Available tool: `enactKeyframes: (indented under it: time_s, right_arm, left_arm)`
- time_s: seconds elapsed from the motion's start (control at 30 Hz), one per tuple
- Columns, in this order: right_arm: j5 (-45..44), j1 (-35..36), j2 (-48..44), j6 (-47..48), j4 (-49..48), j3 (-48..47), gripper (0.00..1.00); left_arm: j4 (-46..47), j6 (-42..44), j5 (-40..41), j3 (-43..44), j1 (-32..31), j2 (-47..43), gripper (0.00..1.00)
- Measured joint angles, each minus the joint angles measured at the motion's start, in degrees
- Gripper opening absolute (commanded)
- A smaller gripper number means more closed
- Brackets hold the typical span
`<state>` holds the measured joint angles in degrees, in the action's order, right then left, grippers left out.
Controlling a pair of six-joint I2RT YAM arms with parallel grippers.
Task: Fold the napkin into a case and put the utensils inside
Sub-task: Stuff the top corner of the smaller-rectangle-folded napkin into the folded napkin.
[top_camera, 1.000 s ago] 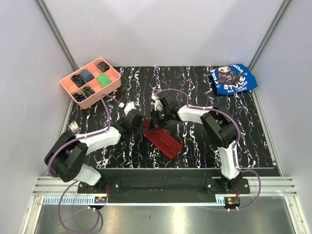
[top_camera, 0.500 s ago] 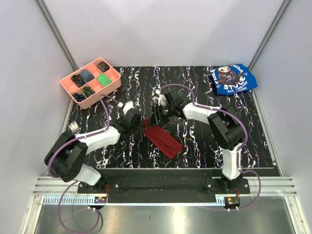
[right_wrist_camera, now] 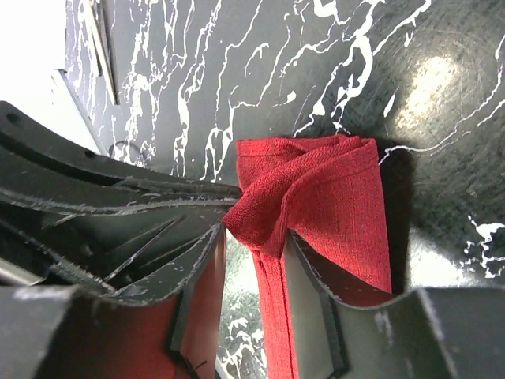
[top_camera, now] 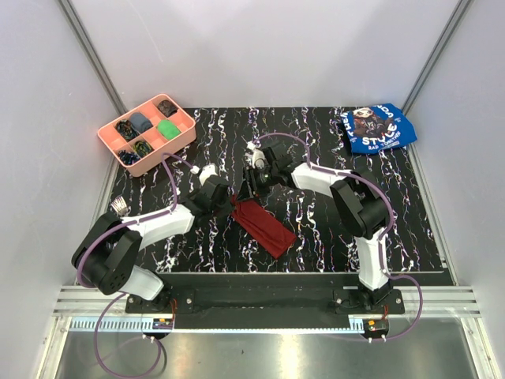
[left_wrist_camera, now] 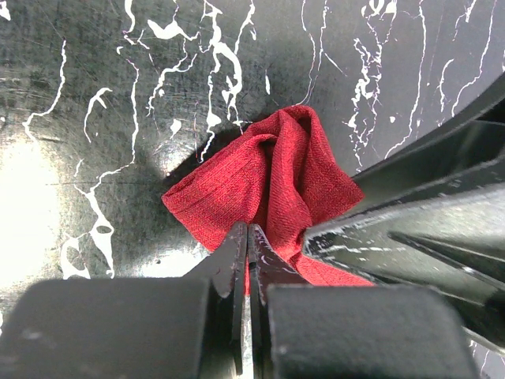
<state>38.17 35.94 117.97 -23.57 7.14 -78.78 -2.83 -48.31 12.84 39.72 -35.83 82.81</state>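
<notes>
The dark red napkin (top_camera: 264, 226) lies as a narrow folded strip on the black marbled table. Its far end is bunched up between both grippers. My left gripper (top_camera: 229, 202) is shut on a fold of that end; the left wrist view shows its jaws (left_wrist_camera: 248, 229) pinching the red cloth (left_wrist_camera: 268, 170). My right gripper (top_camera: 251, 189) is at the same end from the other side. In the right wrist view its jaws (right_wrist_camera: 254, 237) stand apart, with the napkin (right_wrist_camera: 316, 185) raised at their tips and an edge running between them. A silver fork-like utensil (top_camera: 120, 206) lies at the table's left edge.
A pink compartment tray (top_camera: 186, 134) with small items stands at the back left. A blue printed cloth (top_camera: 377, 128) lies at the back right. The left gripper's finger (right_wrist_camera: 118, 205) crowds the right wrist view.
My right gripper has moved a little left and nearer to the napkin's far end. My left gripper has stayed at that end, holding the cloth.
</notes>
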Motion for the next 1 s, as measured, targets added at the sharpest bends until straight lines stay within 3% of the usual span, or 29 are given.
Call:
enactKeyframes:
  time_s: [0.2, 0.43, 0.57, 0.6, 0.73, 1.0]
  right_arm:
    - [0.4, 0.2, 0.9, 0.6, 0.4, -1.1, 0.17]
    - [0.6, 0.3, 1.6, 0.3, 0.5, -1.2, 0.29]
    - [1.0, 0.6, 2.0, 0.3, 0.5, -1.2, 0.29]
    - [1.0, 0.7, 2.0, 0.3, 0.4, -1.2, 0.28]
    - [1.4, 0.9, 2.0, 0.2, 0.3, -1.2, 0.03]
    - [1.4, 0.9, 2.2, -0.5, -0.4, -0.5, 0.0]
  left_arm:
    - [0.0, 0.0, -0.1, 0.0, 0.0, 0.0, 0.0]
    - [0.7, 0.0, -0.3, 0.0, 0.1, 0.0, 0.0]
    - [1.2, 0.0, -0.4, 0.0, 0.2, 0.0, 0.0]
    - [1.2, 0.0, -0.4, 0.0, 0.2, 0.0, 0.0]
    - [1.3, -0.1, -0.6, 0.0, 0.2, 0.0, 0.0]
    - [2.6, -0.3, -0.4, -1.4, 0.6, -1.6, 0.0]
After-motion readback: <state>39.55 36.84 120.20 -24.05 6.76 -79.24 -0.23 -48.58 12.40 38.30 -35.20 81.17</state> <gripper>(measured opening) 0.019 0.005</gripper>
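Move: The napkin's folded top corner sits right at the right fingertips, between the parted fingers: about 1 cm back, 1 cm left and 1 cm below the hand point. The middle of the folded napkin lies roughly 8 cm back and 6 cm right of that hand, its near end some 14 cm back and 10 cm right, both about 2 cm lower. From the left hand, the same corner is about 1 cm ahead, 1 cm right and 1 cm down. Down, back and to the left, about 1 cm each way, the right hand eases onto the napkin's top corner with its fingers angled left and down. They narrow, reopen a little, then shut fully, pinching the tucked flap. The left hand keeps its closed fingertips almost still against the napkin's left edge, holding the fold. ##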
